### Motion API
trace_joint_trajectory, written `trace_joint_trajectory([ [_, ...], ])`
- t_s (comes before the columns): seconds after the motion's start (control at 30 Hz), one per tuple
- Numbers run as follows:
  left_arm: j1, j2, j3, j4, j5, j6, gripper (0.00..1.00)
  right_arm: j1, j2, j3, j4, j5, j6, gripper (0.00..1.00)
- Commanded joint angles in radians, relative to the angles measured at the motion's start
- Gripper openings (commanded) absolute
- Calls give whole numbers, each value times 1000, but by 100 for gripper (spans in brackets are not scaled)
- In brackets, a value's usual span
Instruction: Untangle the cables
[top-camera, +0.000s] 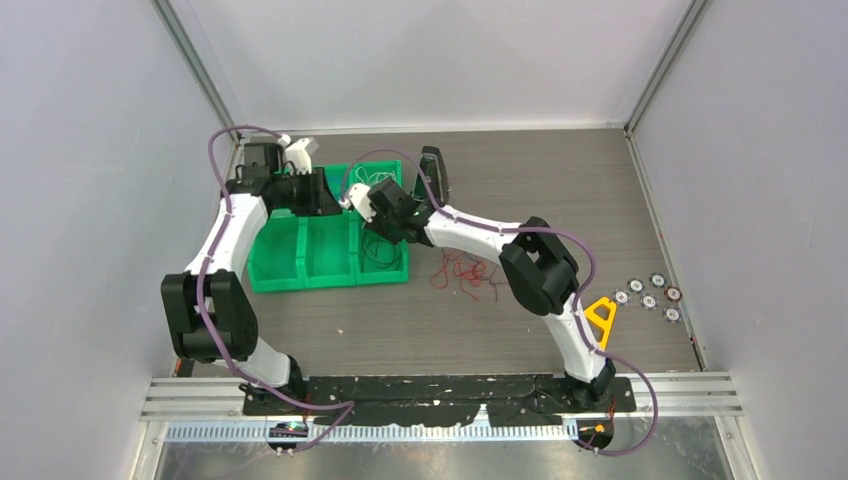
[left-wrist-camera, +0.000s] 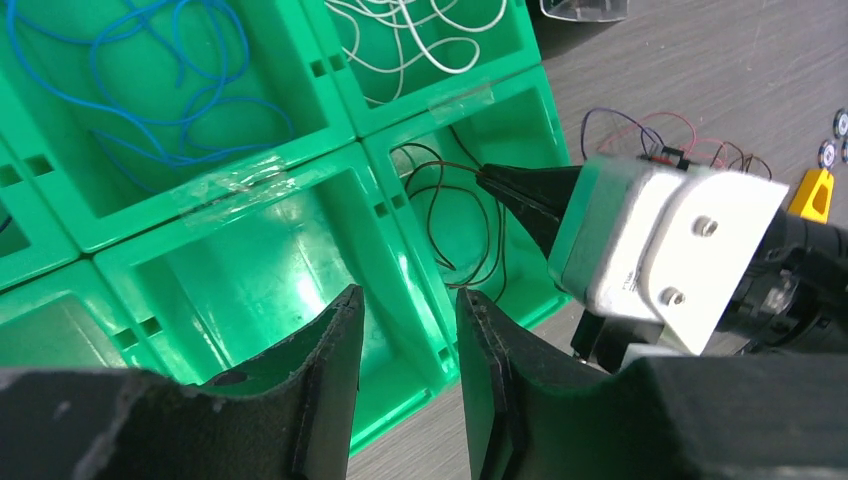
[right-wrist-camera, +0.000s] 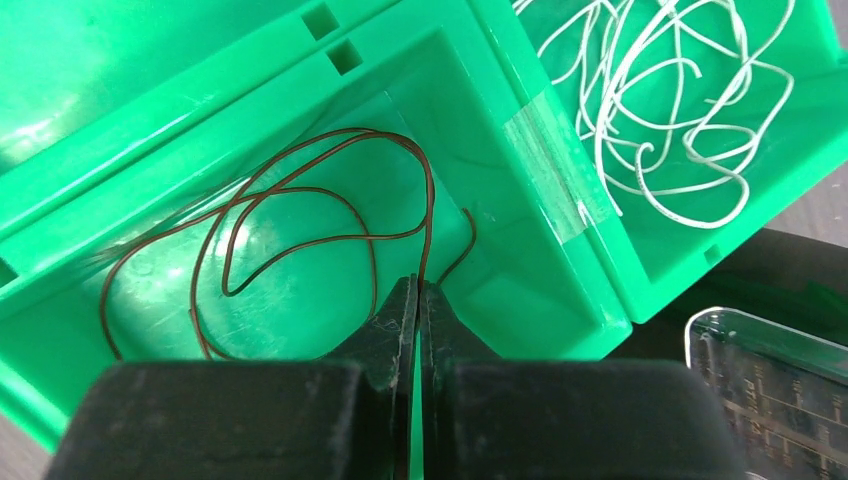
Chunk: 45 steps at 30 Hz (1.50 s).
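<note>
My right gripper (right-wrist-camera: 420, 285) is shut on a thin dark brown-black cable (right-wrist-camera: 430, 220). That cable loops down into a compartment at the right end of the green bin (top-camera: 300, 270). White cables (right-wrist-camera: 660, 120) lie coiled in the neighbouring compartment, and blue cables (left-wrist-camera: 150, 100) lie in another. A tangle of red cables (top-camera: 465, 272) rests on the table to the right of the bin. My left gripper (left-wrist-camera: 408, 295) hangs open over the bin, with nothing between its fingers. In the left wrist view the right gripper's fingers (left-wrist-camera: 520, 190) reach over the dark cable (left-wrist-camera: 470, 210).
A yellow triangular piece (top-camera: 600, 315) and several small round discs (top-camera: 650, 292) lie on the table at the right. A dark object with a clear plastic lid (right-wrist-camera: 770, 370) stands to the right of the bin. Grey walls close in the wood-grain table.
</note>
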Motion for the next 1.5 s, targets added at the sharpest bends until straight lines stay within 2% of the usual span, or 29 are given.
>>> trace_joint_trajectory([
  [0.0, 15, -38, 6, 51, 10, -27, 41, 21, 5, -33, 96, 139, -63, 6],
  [0.07, 16, -36, 10, 51, 11, -27, 41, 22, -3, -44, 91, 129, -60, 10],
  [0.2, 16, -33, 14, 52, 16, -35, 41, 22, -41, -67, 89, 91, -33, 32],
  [0.5, 16, -34, 33, 47, 15, -45, 42, 22, -118, -26, 69, 59, 22, 42],
  [0.8, 16, -37, 41, 56, 9, -65, 48, 9, -206, -63, 35, 42, 2, 63],
  [0.93, 17, -39, 48, 49, 11, -64, 54, -8, -252, -100, 3, 7, -8, 71],
  [1.03, 14, -44, 52, 38, 16, -52, 61, -16, -297, -111, -37, -66, -19, 81],
  [1.1, 12, -53, 55, 28, 11, -33, 70, -27, -324, -115, -80, -121, -25, 86],
  [1.17, 8, -68, 54, 23, 2, -7, 84, -45, -356, -110, -140, -184, -28, 92],
  [1.23, 7, -91, 51, 21, -6, 27, 89, -73, -405, -122, -185, -249, -21, 94],
  [1.27, 7, -108, 48, 22, -12, 43, 98, -100, -423, -138, -212, -301, -15, 95],
  [1.47, -2, -293, -59, 116, -23, 237, 100, -268, -595, -260, -363, -524, -10, 97],
])
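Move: The right hand still holds the brown cable over the box's front-right compartment; the cable's coil lies about 2 cm back of the fingers and some 6 cm below. From this hand, the white cable sits roughly 11 cm straight ahead, the metronome 11 cm ahead and 9 cm right, and the red tangle 17 cm right and 7 cm back. From the left hand, the brown coil is about 10 cm right, 1 cm back and 15 cm down. Hold the right gripper low over the front-right compartment, sinking a centimetre as its nearly shut fingers open and let go of the brown cable. Then lift it about 12 cm, swinging it 9 cm right and some 5 cm back past the box's right rim, opening almost fully. Keep the left gripper in place while opening it wide, then raise it about 5 cm, fingertips tilting upward. ##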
